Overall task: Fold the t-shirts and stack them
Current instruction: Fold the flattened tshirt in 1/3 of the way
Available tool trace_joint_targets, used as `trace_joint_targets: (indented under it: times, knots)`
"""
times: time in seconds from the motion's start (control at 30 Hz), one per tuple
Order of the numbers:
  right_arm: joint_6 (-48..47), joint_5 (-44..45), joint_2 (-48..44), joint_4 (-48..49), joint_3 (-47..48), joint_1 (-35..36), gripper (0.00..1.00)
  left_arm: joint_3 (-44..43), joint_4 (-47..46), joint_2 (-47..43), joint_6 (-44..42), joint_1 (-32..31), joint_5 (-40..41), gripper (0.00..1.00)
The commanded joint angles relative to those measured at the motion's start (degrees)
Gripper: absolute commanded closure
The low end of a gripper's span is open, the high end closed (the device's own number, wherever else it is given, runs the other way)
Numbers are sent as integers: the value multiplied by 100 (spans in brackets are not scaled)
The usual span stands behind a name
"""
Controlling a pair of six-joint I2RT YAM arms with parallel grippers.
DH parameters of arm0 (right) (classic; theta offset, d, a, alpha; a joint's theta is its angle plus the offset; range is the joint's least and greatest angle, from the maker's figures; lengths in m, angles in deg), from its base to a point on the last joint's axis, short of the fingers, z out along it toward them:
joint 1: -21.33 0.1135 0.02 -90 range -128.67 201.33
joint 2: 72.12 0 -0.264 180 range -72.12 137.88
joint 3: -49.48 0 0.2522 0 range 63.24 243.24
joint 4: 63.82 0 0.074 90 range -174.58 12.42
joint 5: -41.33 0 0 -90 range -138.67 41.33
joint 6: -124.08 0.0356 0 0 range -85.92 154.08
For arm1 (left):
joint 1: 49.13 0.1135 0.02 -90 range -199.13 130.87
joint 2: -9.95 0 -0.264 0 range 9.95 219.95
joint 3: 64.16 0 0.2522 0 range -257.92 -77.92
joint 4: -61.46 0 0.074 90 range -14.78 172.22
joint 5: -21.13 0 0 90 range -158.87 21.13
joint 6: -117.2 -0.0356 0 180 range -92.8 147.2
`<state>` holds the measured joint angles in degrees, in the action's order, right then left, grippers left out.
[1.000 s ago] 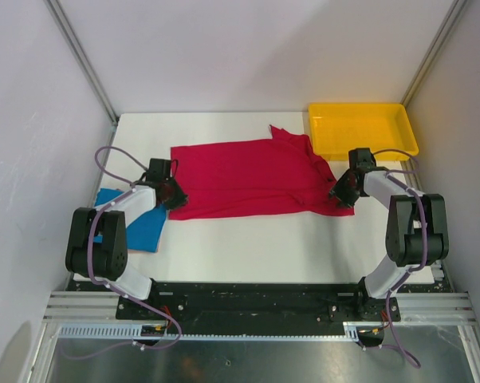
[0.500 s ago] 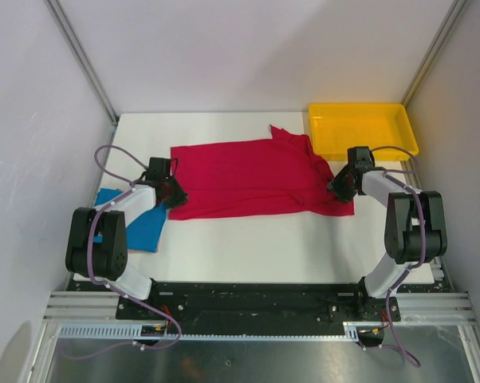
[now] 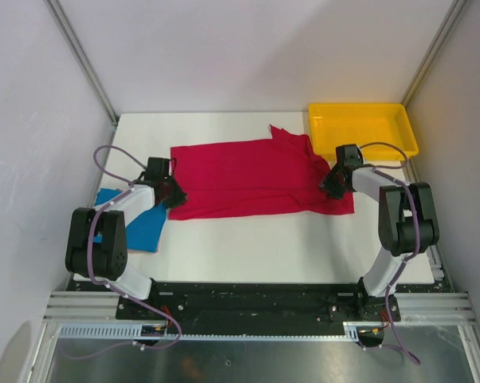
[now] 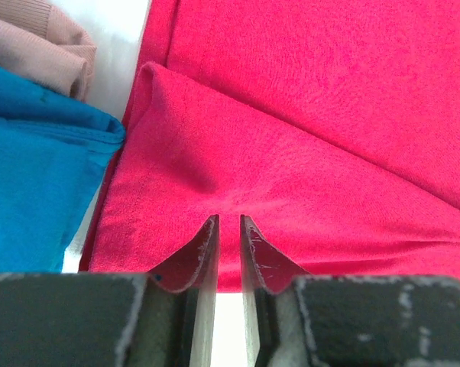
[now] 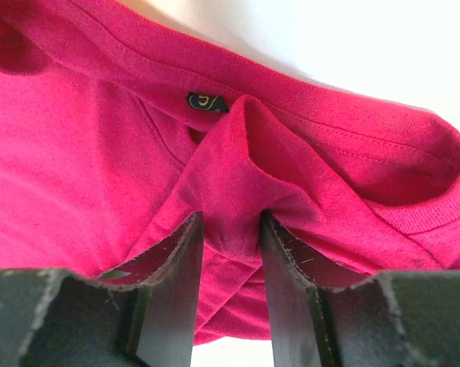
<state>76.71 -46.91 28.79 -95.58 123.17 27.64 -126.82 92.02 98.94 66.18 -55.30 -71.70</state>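
Observation:
The red t-shirt [image 3: 248,175] lies spread flat across the middle of the white table, its collar [image 5: 413,199] at the right end. My left gripper [image 3: 175,195] sits at the shirt's near-left corner, jaws nearly together and just above the hem [image 4: 228,220]. At the collar end, my right gripper [image 3: 328,183] is part open around a raised ridge of red cloth [image 5: 230,218] just below the small dark neck label [image 5: 205,102]. The blue t-shirt [image 3: 140,227] lies folded at the near left, partly under the left arm; its edge [image 4: 31,153] is beside the red hem.
A yellow plastic tray [image 3: 363,108] stands at the far right corner, just beyond the right gripper. A tan ribbed cloth [image 4: 39,30] shows next to the blue shirt in the left wrist view. Grey walls and metal posts enclose the table.
My right gripper has slid left and away along the shirt's right end toward the collar, its jaws narrowing slightly on the cloth. The left gripper has stayed put.

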Motion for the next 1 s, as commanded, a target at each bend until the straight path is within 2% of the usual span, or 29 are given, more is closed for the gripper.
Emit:
trace_joint_targets:
  times: [0.0, 0.67, 0.97]
  knots:
    - [78, 116, 294, 343, 550, 54, 61, -180, -126, -72, -154, 83, -94, 80]
    - [286, -397, 1305, 499, 1984, 360, 60, -269, -128, -3, -208, 158, -243, 80]
    - [-193, -296, 685, -162, 2142, 317, 56, -301, -138, 21, -221, 153, -287, 80]
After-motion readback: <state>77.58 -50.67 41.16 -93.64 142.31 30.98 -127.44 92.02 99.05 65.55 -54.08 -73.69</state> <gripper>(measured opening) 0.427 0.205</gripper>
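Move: The crumpled flap of the red t-shirt beside the collar lies right at the right fingertips, its middle some 2 cm ahead and 1 cm to the right, about a centimetre below. The collar label is roughly 5 cm ahead and 2 cm right. The yellow bin's middle stands some 23 cm ahead and 13 cm right; the loose sleeve lies about 21 cm ahead, 16 cm left. From the left hand the flap is roughly 55 cm right and 6 cm ahead. Sweep the right gripper forward about 9 cm, veering left by some 5 cm in the later half, along the collar towards the near-left corner of the yellow bin. Rise only 2 to 3 cm on the way, with a slight dip before the end. Keep the fingers part open and empty, pushing the crumpled flap along with the tips, and tilt the wrist so they point a little more forward. ##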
